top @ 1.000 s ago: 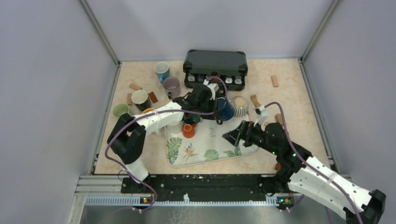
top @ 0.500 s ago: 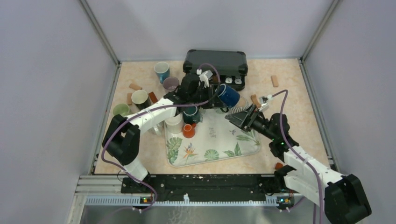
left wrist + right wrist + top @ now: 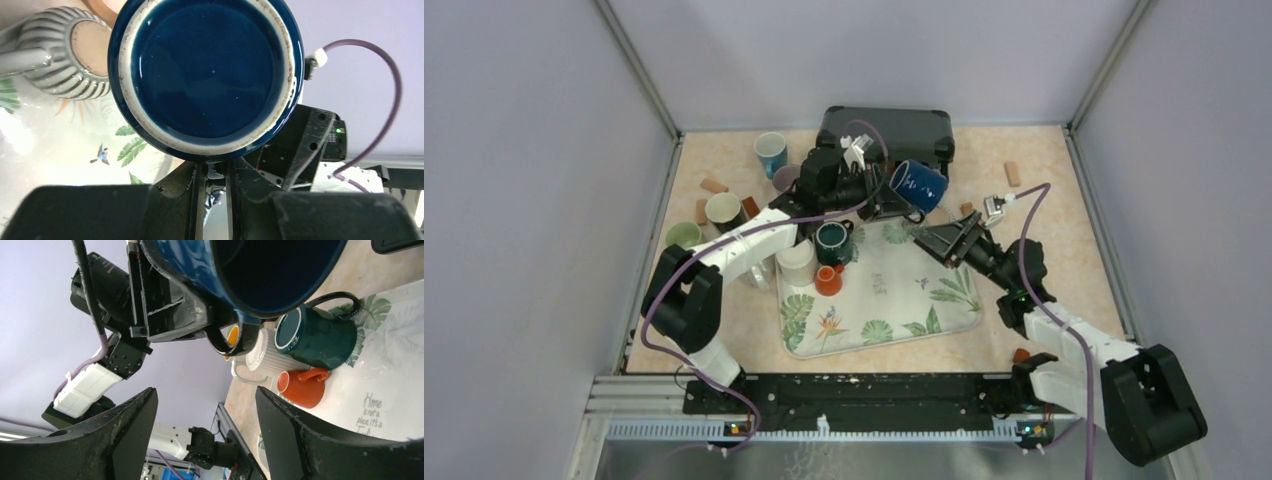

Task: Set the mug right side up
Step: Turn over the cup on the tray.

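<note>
The dark blue mug hangs in the air above the far edge of the leaf-print tray, tipped on its side. My left gripper is shut on its handle. In the left wrist view the mug's glazed base fills the frame above my closed fingers. The right wrist view looks into the mug's mouth. My right gripper is open just below and right of the mug, pointing at it, with nothing between its fingers.
On the tray's left side stand a green mug, a white ribbed mug and an orange mug. A grey ribbed cup lies base-up nearby. A black case, more mugs and wooden blocks sit around.
My left gripper has lifted the blue mug off the tray and tipped it toward the right gripper. The right arm has swung up toward the mug, its jaws narrowing somewhat.
</note>
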Action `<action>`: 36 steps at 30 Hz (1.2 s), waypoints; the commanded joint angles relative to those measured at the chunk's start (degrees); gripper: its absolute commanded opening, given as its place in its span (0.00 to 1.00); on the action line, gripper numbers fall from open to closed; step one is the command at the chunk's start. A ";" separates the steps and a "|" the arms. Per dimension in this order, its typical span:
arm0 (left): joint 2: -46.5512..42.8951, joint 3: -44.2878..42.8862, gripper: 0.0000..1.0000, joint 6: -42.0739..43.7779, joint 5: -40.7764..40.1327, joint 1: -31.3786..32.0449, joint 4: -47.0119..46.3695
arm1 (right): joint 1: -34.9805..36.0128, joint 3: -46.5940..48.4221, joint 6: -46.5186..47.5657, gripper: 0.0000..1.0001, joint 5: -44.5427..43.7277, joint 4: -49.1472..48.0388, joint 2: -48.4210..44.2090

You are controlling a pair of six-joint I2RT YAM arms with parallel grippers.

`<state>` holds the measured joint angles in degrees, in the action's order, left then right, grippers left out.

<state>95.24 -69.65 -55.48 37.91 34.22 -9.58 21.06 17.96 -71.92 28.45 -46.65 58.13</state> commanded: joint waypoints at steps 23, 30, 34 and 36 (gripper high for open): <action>-2.85 4.62 0.00 -14.99 8.79 -0.33 -26.51 | -3.04 7.66 -8.09 0.46 3.13 -19.55 10.76; -2.71 5.04 0.00 -16.10 9.72 -0.09 -27.99 | -3.00 9.04 -6.46 0.39 4.02 -17.45 10.33; -2.25 4.94 0.00 -16.32 10.19 0.30 -28.30 | -3.04 9.89 -5.08 0.37 3.98 -15.23 9.68; -2.17 4.79 0.00 -16.32 10.28 0.48 -28.33 | -3.04 10.29 -4.23 0.37 3.82 -13.86 9.18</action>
<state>95.15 -64.34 -71.88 45.63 33.91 -30.44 18.48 24.38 -79.05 32.45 -59.72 68.90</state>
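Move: The blue mug's handle, held sideways by the left fingers, lies about 5 cm ahead of the right hand and 2 cm to its left, at its height. The mug's body is some 10 cm ahead of the right hand and 1 cm left. Below by some 18 cm are the ridged cup, 5 cm ahead and 5 cm right, and the teal mug, 3 cm ahead and 19 cm left. For the left hand, the open right gripper is some 5 cm back, 4 cm right and 1 cm lower. Forward first, about 2.5 cm, then up about 4 cm, the right hand brings its fingers around the free part of the mug's handle, closing from wide to well under half open. The left hand keeps its grip on the handle, lifts the mug about 4 cm and draws it 2 cm back towards the right gripper, tilting its fingertips up some 15 degrees. ##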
